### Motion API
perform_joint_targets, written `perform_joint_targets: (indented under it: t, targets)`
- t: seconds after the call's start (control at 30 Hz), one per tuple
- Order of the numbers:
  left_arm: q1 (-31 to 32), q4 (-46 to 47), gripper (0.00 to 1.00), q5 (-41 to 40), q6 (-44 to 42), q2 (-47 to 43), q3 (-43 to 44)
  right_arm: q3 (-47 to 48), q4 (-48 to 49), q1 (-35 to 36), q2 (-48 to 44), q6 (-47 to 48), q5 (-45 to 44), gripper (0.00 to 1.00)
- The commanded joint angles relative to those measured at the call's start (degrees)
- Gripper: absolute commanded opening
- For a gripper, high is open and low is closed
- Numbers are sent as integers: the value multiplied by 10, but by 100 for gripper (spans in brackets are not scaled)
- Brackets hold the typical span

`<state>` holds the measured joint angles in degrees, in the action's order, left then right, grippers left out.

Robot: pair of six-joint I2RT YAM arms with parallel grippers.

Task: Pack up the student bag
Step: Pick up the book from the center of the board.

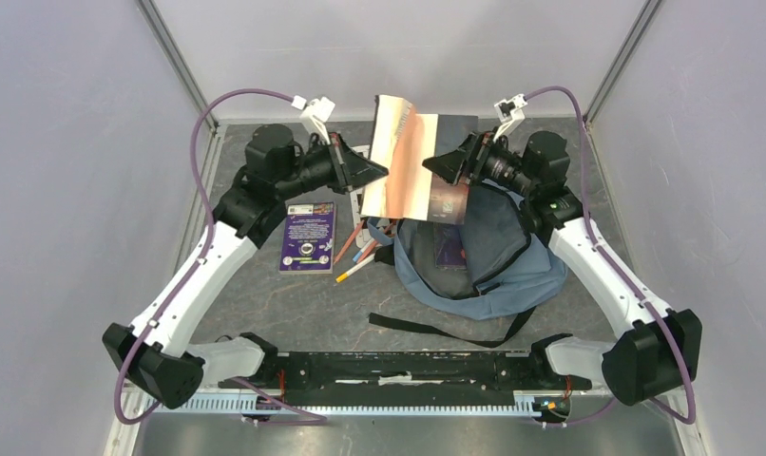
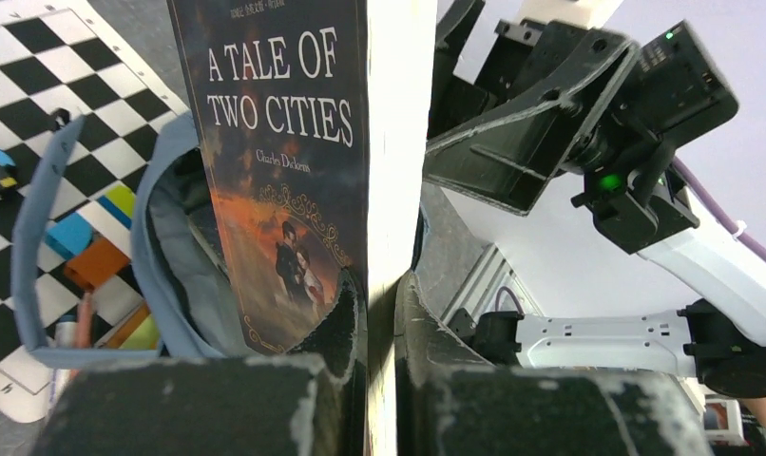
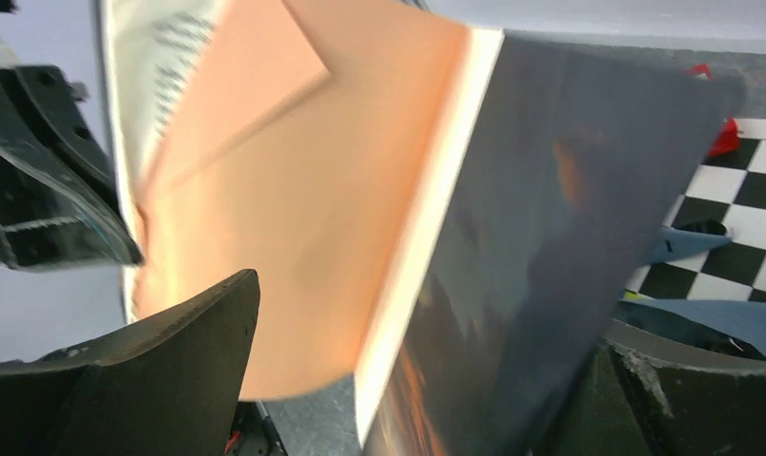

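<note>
The student bag point(image 1: 488, 256), blue-grey with black straps, lies on the table with its mouth open toward the middle. Above that mouth a paperback, "A Tale of Two Cities" point(image 2: 284, 171), is held roughly flat in the air, its back cover fanned open point(image 1: 412, 157). My left gripper point(image 2: 384, 294) is shut on the book's page edge from the left point(image 1: 365, 171). My right gripper point(image 1: 444, 166) stands wide open on the book's other side, and the book point(image 3: 550, 237) sits between its spread fingers point(image 3: 170, 361) with a gap to the left one. The bag's rim point(image 2: 161, 237) shows below the book.
A purple booklet point(image 1: 307, 237) lies flat left of the bag, with pencils and pens point(image 1: 360, 255) scattered beside the bag's mouth. A checkered board point(image 2: 66, 85) lies behind, partly under the bag. A black strap point(image 1: 436, 331) trails toward the arm bases.
</note>
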<state>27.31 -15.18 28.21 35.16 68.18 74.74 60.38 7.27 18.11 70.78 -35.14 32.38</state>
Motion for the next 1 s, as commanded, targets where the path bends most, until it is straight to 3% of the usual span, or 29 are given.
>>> perform_joint_targets:
  t: [0.0,0.2,0.33,0.5,0.73,0.97]
  targets:
    - [33,127,2,-32,20,-2,37,38,56,2,-3,-44,28,98]
    - [81,113,2,-85,1,16,42,31,56,3,-10,-106,3,98]
    - [162,35,2,-208,-46,43,93,69,5,11,5,-107,-14,98]
    - [205,1,2,-304,-54,60,100,82,-17,13,6,-129,-21,98]
    - [252,-21,2,-341,-74,100,132,89,-51,27,7,-131,-33,98]
    - [287,-42,2,-381,-107,142,178,126,-176,52,26,-70,-105,96]
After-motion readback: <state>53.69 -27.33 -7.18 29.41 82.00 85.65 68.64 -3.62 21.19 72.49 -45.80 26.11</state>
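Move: The left hand already holds the opened book high up, and the bag's opening lies about 18 cm to its right, 9 cm ahead and 30 cm below. The chessboard's middle is about 24 cm ahead of the left hand, 5 cm right and 34 cm down. From the empty, wide-open right hand, the book's middle lies some 7 cm left, 3 cm back and 2 cm up; the bag's opening lies 5 cm right, 3 cm ahead and 26 cm down. Keeping its pinch on the book, the left hand carries it about 9 cm to the right and some 6 cm down, drifting slightly back, over the bag and in towards the right hand, while rolling its left side up by about 20 degrees. The right hand stays nearly in place with its fingers wide open around the book's free end, rising about 4 cm and then sinking back by half of that as it tips slightly down; whether it touches the book can't be seen. ##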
